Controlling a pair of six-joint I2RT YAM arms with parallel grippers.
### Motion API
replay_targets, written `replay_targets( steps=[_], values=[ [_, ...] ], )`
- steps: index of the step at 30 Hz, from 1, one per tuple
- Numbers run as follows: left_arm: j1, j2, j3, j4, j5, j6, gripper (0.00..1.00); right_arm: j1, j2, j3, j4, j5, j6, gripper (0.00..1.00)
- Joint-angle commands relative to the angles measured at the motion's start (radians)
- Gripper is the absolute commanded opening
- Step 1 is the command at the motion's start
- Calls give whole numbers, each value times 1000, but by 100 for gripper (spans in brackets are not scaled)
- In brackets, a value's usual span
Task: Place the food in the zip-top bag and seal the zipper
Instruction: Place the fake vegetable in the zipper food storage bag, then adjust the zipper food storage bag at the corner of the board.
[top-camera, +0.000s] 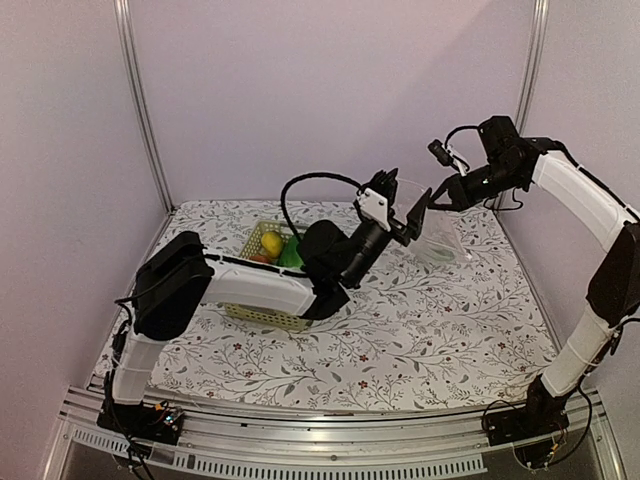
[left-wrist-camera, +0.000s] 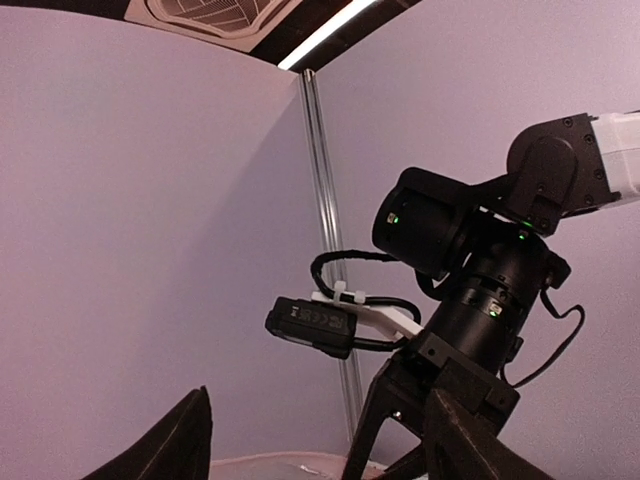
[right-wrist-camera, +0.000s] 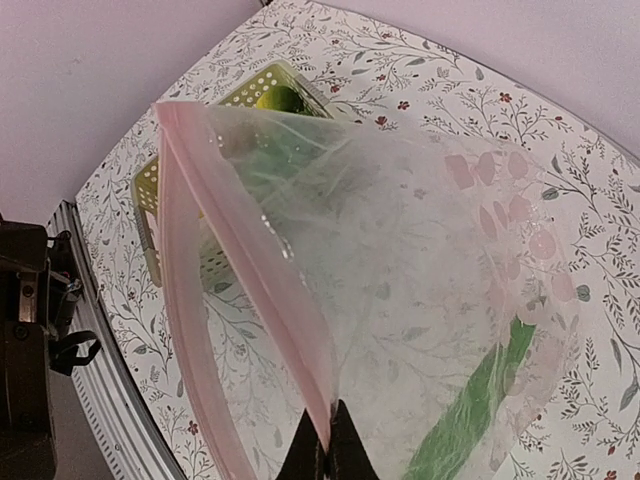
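My right gripper (right-wrist-camera: 333, 445) is shut on the pink zipper (right-wrist-camera: 250, 260) strip of the clear zip-top bag (right-wrist-camera: 420, 250), holding it up off the table with its mouth gaping. A long green piece of food (right-wrist-camera: 470, 410) lies inside the bag. In the top view the bag (top-camera: 442, 238) hangs from the right gripper (top-camera: 432, 204). My left gripper (top-camera: 385, 186) is just left of the bag's mouth. Seen from the left wrist, the left gripper (left-wrist-camera: 320, 450) stands open above the bag's pale rim (left-wrist-camera: 280, 465), with nothing between its fingers (left-wrist-camera: 185, 440).
A pale green lattice basket (top-camera: 262, 313) stands left of centre, partly hidden under the left arm, holding a yellow piece (top-camera: 271, 241) and a green one (top-camera: 291, 253). The floral tablecloth (top-camera: 450, 330) is walled in on three sides. The right wrist camera (left-wrist-camera: 310, 325) hangs close ahead of the left fingers.
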Motion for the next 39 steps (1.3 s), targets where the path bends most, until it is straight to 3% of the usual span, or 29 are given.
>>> replay_targets(
  steps=[1,10,15,18,21,27,35,39],
  values=[
    [-14,-158,-85,-52,-56,-57,72,-28,37,30,10,74,10,0],
    [-5,-423,-287,-459,-243,-258,76,-206,79,138,37,202,13,0],
    [6,-512,-359,-719,-346,-405,77,-245,60,181,78,334,-14,0],
    [16,-541,-341,-927,-368,-511,78,-245,28,163,131,376,-23,0],
    [37,-565,-328,-1117,-347,-628,78,-238,-8,93,185,319,-20,0],
    [199,-573,-239,-1518,-121,-878,74,-152,-13,-59,225,243,-61,0],
    [330,-450,-76,-1788,-49,-875,72,-68,-27,-195,253,156,-86,0],
    [356,-350,40,-1907,-122,-844,76,-57,-30,-219,252,130,-84,0]
  ],
)
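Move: The basket of food, which the empty, open left hand turns to next, has its middle about 29 cm to that hand's left, 4 cm farther out and some 30 cm below; in it the bok choy lies about 25 cm left and 6 cm out, the yellow fruit 31 cm left and 11 cm out. The green vegetable, already in the bag, lies about 10 cm ahead of the left hand, 7 cm right and well below. From the right hand it is 4 cm ahead, 3 cm right and 17 cm below. The bag, its rim still pinched in the shut right gripper, is swung about 10 cm forward and 15 cm right, turning clockwise, then brought most of the way back and lowered. The left hand leaves its mouth with fingers open, going left and slightly up, then sinking and reaching forward over the basket, about 20 cm left in all, its wrist tipping down some 70 degrees. ##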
